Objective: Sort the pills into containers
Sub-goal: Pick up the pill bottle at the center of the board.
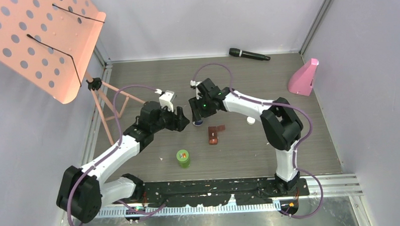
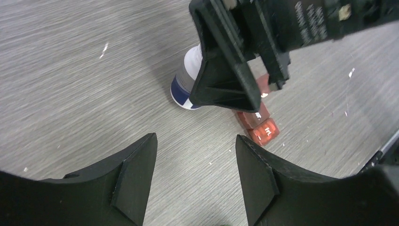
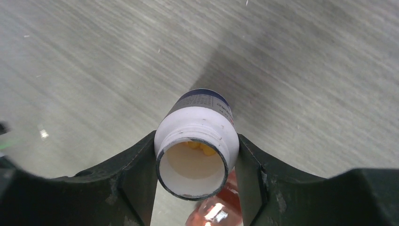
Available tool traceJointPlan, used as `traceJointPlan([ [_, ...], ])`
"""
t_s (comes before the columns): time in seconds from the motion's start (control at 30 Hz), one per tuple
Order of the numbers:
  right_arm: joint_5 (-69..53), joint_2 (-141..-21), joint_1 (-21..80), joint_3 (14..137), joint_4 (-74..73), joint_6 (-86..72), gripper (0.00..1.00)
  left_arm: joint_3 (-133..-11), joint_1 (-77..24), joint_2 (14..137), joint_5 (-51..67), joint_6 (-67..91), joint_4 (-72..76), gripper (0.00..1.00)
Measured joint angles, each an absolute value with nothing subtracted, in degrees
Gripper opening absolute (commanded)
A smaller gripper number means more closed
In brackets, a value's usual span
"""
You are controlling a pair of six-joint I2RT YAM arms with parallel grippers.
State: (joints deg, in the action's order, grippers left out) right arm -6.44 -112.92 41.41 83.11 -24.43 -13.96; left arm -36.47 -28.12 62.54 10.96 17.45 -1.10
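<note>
The white bottle [image 3: 197, 141] stands uncapped on the table, with yellow pills [image 3: 201, 148] visible inside. My right gripper [image 3: 196, 137] has both fingers pressed against its neck. From the left wrist view the bottle [image 2: 185, 81] is half hidden behind the right gripper's fingers [image 2: 226, 70]. The brown case [image 1: 215, 134] lies open just right of the bottle, and its reddish compartments [image 2: 262, 127] show in the left wrist view. My left gripper [image 2: 195, 141] hovers open and empty to the left of the bottle. The green-lidded bottle [image 1: 183, 158] stands nearer the arm bases.
A small white cap [image 1: 250, 120] lies right of the case. A black microphone [image 1: 248, 54] rests at the back, a pink metronome-like object [image 1: 304, 78] at the right wall. An orange perforated music stand [image 1: 40, 43] rises at the left.
</note>
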Motion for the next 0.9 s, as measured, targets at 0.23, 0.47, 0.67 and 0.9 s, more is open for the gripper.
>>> traceJointPlan([
  [0.23, -18.9, -104.0, 35.4, 77.5, -24.8, -20.5, 0.28, -37.1, -28.8, 70.2, 19.5, 13.0, 5.5, 0.66],
  [0.47, -30.8, -97.1, 31.8, 74.6, -23.5, -24.3, 0.28, -37.3, -29.3, 75.3, 27.7, 8.3, 12.9, 0.68],
  [0.67, -38.3, -94.8, 30.9, 73.1, -23.2, -24.4, 0.29, -37.3, -29.3, 76.0, 31.9, 5.9, 18.1, 0.69],
  [0.9, -41.8, -94.5, 30.4, 73.1, -23.1, -25.5, 0.28, -37.3, -29.4, 77.7, 35.5, 7.7, 26.1, 0.56],
])
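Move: The open white pill bottle is already in the right hand's fingers; the left gripper, where it is being taken, lies roughly 7 cm back, 7 cm left and 8 cm above the right hand. For the left hand the bottle is about 7 cm ahead, 7 cm right and 8 cm below. From the right hand, the reddish pill box lies some 7 cm back and 6 cm right, the green-lidded jar about 16 cm back and 6 cm left, both lower. The pill bottle is carried up about 12 cm and back some 6 cm in the right hand's unchanged grip, the hand rolling about 30 degrees so that the bottle's base swings towards the left gripper. Meanwhile the left hand travels about 8 cm right to meet it, dipping slightly and then rising, turning clockwise, its open fingers coming around the bottle's lower end; contact there can't be made out. ##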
